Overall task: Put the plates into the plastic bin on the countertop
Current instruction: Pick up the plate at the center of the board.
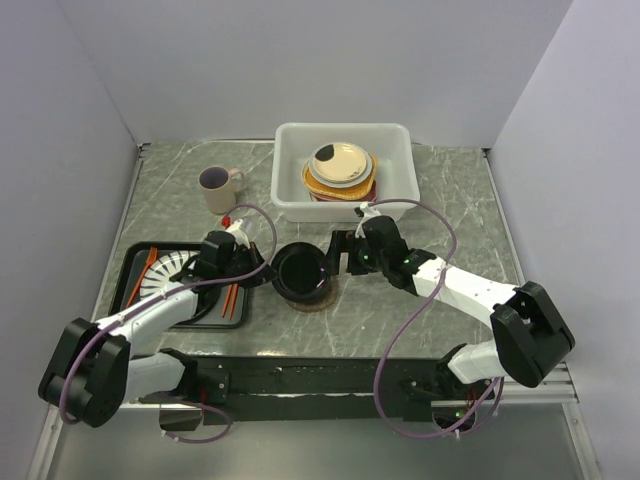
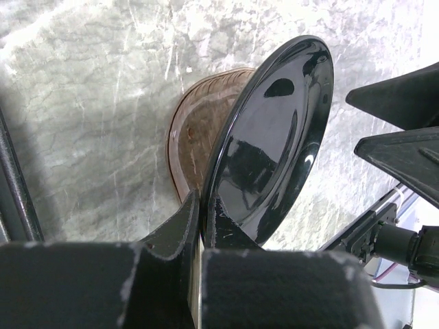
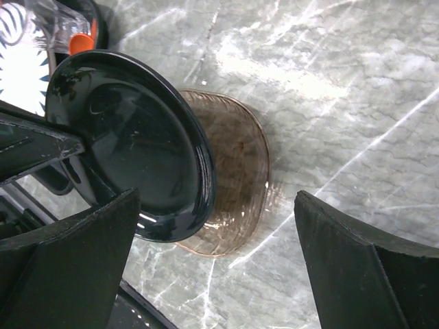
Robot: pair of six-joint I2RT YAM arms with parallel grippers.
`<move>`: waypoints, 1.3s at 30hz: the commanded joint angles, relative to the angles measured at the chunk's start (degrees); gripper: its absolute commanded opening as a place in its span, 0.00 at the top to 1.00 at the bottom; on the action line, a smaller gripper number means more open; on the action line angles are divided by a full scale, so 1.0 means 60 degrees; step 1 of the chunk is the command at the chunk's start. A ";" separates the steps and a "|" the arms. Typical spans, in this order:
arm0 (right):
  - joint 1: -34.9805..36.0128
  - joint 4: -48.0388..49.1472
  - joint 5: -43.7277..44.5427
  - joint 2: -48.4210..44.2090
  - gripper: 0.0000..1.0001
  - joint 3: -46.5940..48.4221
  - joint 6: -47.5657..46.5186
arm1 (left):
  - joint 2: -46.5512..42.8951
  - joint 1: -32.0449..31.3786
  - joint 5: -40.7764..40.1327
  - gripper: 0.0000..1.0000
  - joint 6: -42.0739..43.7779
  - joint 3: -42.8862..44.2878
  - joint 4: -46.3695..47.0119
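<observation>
A glossy dark brown-black plate (image 1: 300,272) (image 2: 274,137) (image 3: 130,137) is tilted up off the countertop (image 1: 450,200). My left gripper (image 1: 262,272) (image 2: 204,205) is shut on its left rim. Under it lies a translucent brown plate (image 2: 195,123) (image 3: 240,157), flat on the marble. My right gripper (image 1: 338,255) (image 3: 218,199) stands wide open just right of the dark plate, with nothing between its fingers. The white plastic bin (image 1: 290,135) sits behind and holds a stack of plates, a cream one (image 1: 340,165) on top.
A tan mug (image 1: 220,188) stands left of the bin. A flat black tray (image 1: 135,285) at the left carries a zebra-striped plate (image 1: 165,270) and orange chopsticks (image 1: 232,300). Grey walls close in the back and both sides.
</observation>
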 commanded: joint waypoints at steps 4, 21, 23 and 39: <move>-0.0043 0.0616 -0.0557 -0.0050 0.00 -0.0070 -0.0033 | -0.0477 -0.0031 0.0360 0.99 -0.0052 0.0196 0.0468; -0.0043 0.1568 -0.2154 0.0536 0.58 -0.0085 0.0288 | -0.0624 -0.0016 0.1445 0.99 -0.0227 -0.0126 0.1626; -0.0029 0.1656 -0.2214 0.0551 0.72 -0.0085 0.0289 | -0.0667 -0.0016 0.1431 0.99 -0.0198 -0.0126 0.1626; -0.0058 0.1642 -0.2068 0.0316 1.00 -0.0158 0.0216 | -0.0726 -0.0016 0.1051 0.96 -0.0037 0.0049 0.1232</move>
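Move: The black plate's left rim is already in the left fingers, its middle about 7 cm to that hand's right and 1 cm lower. From the open right hand the plate's middle is some 10 cm left, 3 cm back and 2 cm lower. The clear brown plates lie 8 cm left of the right hand, 6 cm back and 8 cm below; the bin's middle is about 21 cm straight ahead of it, 4 cm lower. Right hand goes about 4 cm left and back, pinching the plate's right rim; left, still gripping, rises 2 cm. ##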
